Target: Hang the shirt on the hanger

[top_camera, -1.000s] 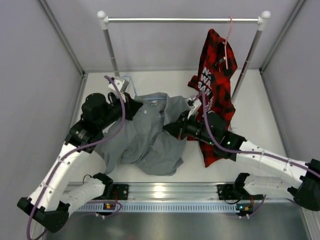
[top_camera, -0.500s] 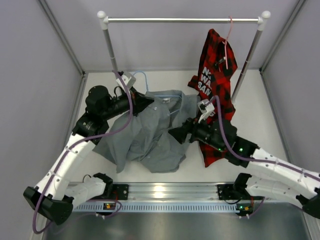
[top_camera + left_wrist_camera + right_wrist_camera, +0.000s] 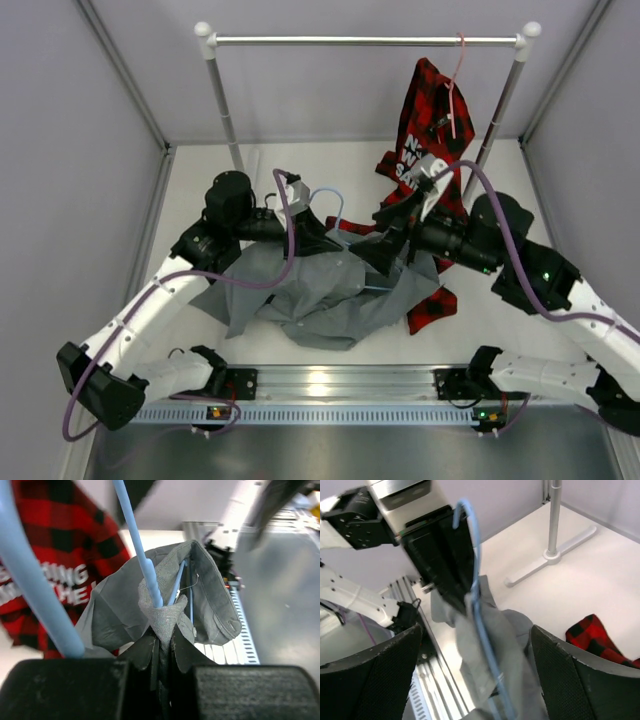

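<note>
The grey shirt (image 3: 320,295) hangs bunched over the table's middle, lifted at its collar. The light-blue hanger (image 3: 327,196) sticks up out of the collar, hook on top. My left gripper (image 3: 310,232) is shut on the collar fabric with the hanger wire against it. In the left wrist view (image 3: 162,635) the jaws pinch a fold of the shirt (image 3: 200,595) beside the blue wire (image 3: 142,560). My right gripper (image 3: 393,245) is open at the shirt's right. In the right wrist view (image 3: 475,650) its fingers (image 3: 375,680) stand wide apart around the hanger (image 3: 475,580) and shirt (image 3: 490,645) without touching.
A clothes rack with a top rail (image 3: 365,41) stands at the back. The red-and-black plaid shirt (image 3: 432,125) hangs from it on a pink hanger (image 3: 458,70) at the right, its hem on the table behind my right arm. A metal rail (image 3: 330,380) runs along the near edge. Walls close both sides.
My left gripper has moved right and up, lifting the shirt's collar and the hanger off the table. My right arm has risen and swung up to the right of the shirt.
</note>
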Controlling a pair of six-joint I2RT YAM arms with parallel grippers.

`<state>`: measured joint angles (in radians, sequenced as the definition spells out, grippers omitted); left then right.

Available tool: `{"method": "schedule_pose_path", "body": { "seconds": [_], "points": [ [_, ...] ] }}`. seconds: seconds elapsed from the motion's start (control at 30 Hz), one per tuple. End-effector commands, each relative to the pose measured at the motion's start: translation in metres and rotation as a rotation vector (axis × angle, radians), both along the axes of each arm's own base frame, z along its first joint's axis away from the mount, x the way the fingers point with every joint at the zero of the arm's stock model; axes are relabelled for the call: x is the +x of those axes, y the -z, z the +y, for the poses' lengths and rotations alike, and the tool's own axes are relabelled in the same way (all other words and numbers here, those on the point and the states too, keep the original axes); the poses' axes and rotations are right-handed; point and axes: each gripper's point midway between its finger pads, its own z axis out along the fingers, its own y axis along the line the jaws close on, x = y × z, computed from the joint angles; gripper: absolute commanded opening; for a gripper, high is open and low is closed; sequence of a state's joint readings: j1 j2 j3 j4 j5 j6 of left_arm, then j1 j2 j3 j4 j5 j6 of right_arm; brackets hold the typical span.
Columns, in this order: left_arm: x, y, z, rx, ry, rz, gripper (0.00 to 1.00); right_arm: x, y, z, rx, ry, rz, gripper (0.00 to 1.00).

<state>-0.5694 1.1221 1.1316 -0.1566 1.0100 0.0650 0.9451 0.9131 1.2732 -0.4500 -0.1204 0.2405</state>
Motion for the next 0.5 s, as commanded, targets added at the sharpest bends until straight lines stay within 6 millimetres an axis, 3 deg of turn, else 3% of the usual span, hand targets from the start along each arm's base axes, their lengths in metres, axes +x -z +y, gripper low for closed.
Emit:
{"method": "schedule_pose_path", "body": {
  "seconds": [0.0,0.13,0.17,0.23,0.3,0.33,0.37,0.47],
  "points": [
    [-0.040,-0.034,-0.005,-0.097,0.238,-0.168,0.00,0.011,0.003,0.023,-0.115,-0.105,-0.047,0.84],
    [-0.052,-0.032,-0.005,-0.104,0.287,-0.185,0.00,0.006,-0.013,0.043,-0.071,-0.224,-0.090,0.62],
    [-0.052,-0.030,-0.005,-0.102,0.288,-0.181,0.00,-0.001,-0.016,0.047,-0.056,-0.271,-0.097,0.52],
    [-0.054,-0.029,-0.005,-0.103,0.305,-0.179,0.00,-0.002,-0.021,0.054,-0.024,-0.300,-0.119,0.45],
    [-0.058,-0.029,-0.004,-0.104,0.329,-0.175,0.00,-0.004,-0.022,0.054,-0.001,-0.312,-0.128,0.29],
    [-0.057,-0.029,-0.004,-0.103,0.326,-0.172,0.00,-0.003,-0.028,0.056,0.027,-0.309,-0.153,0.11],
    [-0.057,-0.029,-0.004,-0.096,0.322,-0.165,0.00,-0.004,-0.030,0.055,0.043,-0.307,-0.157,0.03],
    [-0.047,-0.032,-0.004,-0.077,0.255,-0.187,0.00,-0.009,-0.035,0.052,0.082,-0.309,-0.181,0.00]
  ]
}}
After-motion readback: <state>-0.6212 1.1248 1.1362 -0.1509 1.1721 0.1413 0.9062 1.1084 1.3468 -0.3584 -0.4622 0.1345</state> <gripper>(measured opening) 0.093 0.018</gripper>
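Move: The straight shank below the blue hanger's hook lies about 3 cm ahead and 5 cm left of the open right fingertips, roughly 1 cm lower. The grey shirt's collar, held in the left fingers, is some 7 cm left of the right hand, 1 cm ahead and 3 cm lower; the red plaid shirt hangs about 16 cm right and 10 cm ahead. From the left hand the shank is 2 cm ahead, 2 cm right and 2 cm up. The right fingers close from wide open to shut on the hanger's shank, right beside the left fingertips. To get there the hand travels about 6 cm left, curving slightly forward then back, and turns nearly 20 degrees counter-clockwise. The left hand keeps its pinch on the collar, drawing back some 4 cm with a small clockwise turn, then holds still. ##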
